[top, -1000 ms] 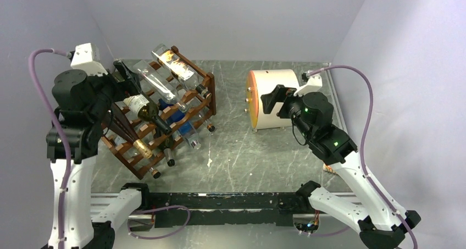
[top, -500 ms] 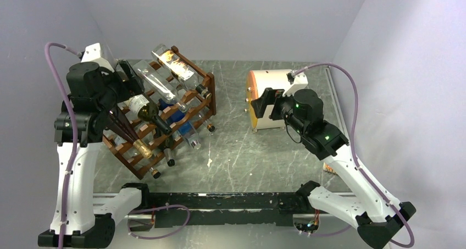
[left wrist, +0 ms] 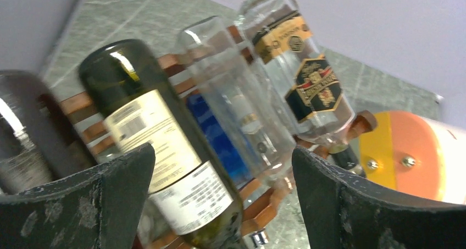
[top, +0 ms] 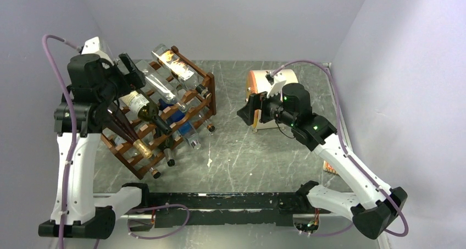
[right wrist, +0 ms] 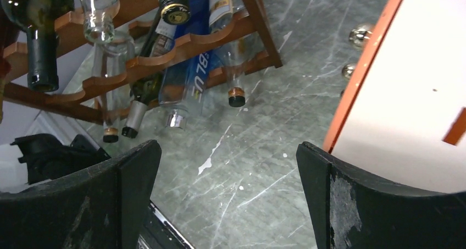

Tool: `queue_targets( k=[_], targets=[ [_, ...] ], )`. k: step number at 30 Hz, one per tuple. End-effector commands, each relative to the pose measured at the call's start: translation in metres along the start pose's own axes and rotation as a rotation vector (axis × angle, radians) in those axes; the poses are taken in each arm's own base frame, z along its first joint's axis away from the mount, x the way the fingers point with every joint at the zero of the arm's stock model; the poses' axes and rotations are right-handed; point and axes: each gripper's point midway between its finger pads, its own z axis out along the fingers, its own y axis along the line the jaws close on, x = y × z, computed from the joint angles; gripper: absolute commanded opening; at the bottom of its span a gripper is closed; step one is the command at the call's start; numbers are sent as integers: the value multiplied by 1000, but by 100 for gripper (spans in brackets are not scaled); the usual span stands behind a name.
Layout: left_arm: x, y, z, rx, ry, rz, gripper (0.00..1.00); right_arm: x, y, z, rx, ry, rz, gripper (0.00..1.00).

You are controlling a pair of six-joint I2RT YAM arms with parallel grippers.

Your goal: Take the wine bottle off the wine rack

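Note:
The reddish-brown wine rack [top: 211,95] stands tilted on the left of the table, with several bottles lying in it. A dark green wine bottle [top: 144,107] with a white label lies in its upper left part, base toward my left gripper [top: 129,73]. In the left wrist view that bottle [left wrist: 159,144] lies between and beyond the wide-apart jaws of the left gripper [left wrist: 222,153], which holds nothing. My right gripper [top: 248,112] hangs open over mid-table and faces the rack's neck side [right wrist: 181,45]. Bare table shows between the right gripper [right wrist: 228,147] jaws.
A cream drum [top: 258,81] with an orange face stands right behind my right arm. Clear bottles [left wrist: 308,78] and a blue-labelled one [right wrist: 192,78] fill neighbouring slots. Bottle necks stick out toward mid-table. Walls close in on the left, back and right; a black rail [top: 220,202] runs along the near edge.
My right gripper has swung left, away from the drum and toward the rack. My left arm has come down a little and its gripper has shifted right, over the bottle bases.

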Motion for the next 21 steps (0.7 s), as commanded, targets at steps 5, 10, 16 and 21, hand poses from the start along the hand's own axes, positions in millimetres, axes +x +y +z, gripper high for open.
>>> queue_targets(
  k=[5, 10, 16, 21],
  targets=[
    [-1, 75, -57, -362, -87, 44, 99, -5, 20, 6, -129, -11, -41, 100],
    [15, 104, -70, -530, -64, -8, 99, 5, 13, 9, -112, 9, -76, 100],
    [26, 121, -72, -632, -61, -50, 99, 12, 6, 5, -88, 2, -103, 100],
    [38, 118, -54, -600, -44, -78, 99, 24, 6, 4, -107, 13, -100, 100]
  ],
)
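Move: The dark red bottle with the gold neck, at the rack's left end, has its middle about 6 cm back and 9 cm left of the left hand, some 10 cm lower. The green bottle beside it lies nearly under that hand, about 2 cm ahead, 3 cm left and equally low; the clear bottle is some 9 cm ahead and 5 cm right, also about 10 cm down. From the right hand the dark red bottle is about 44 cm left, 4 cm back and roughly level. Back and to the left at first, nearly level, the left hand swings from over the green bottle to over the dark red one, some 12 cm in all, then sinks about 4 cm towards it. The wrist turns about 30 degrees counter-clockwise, tipping down a little, and the open fingers come to straddle its line from above without touching. The empty right hand sinks nearly 3 cm. ##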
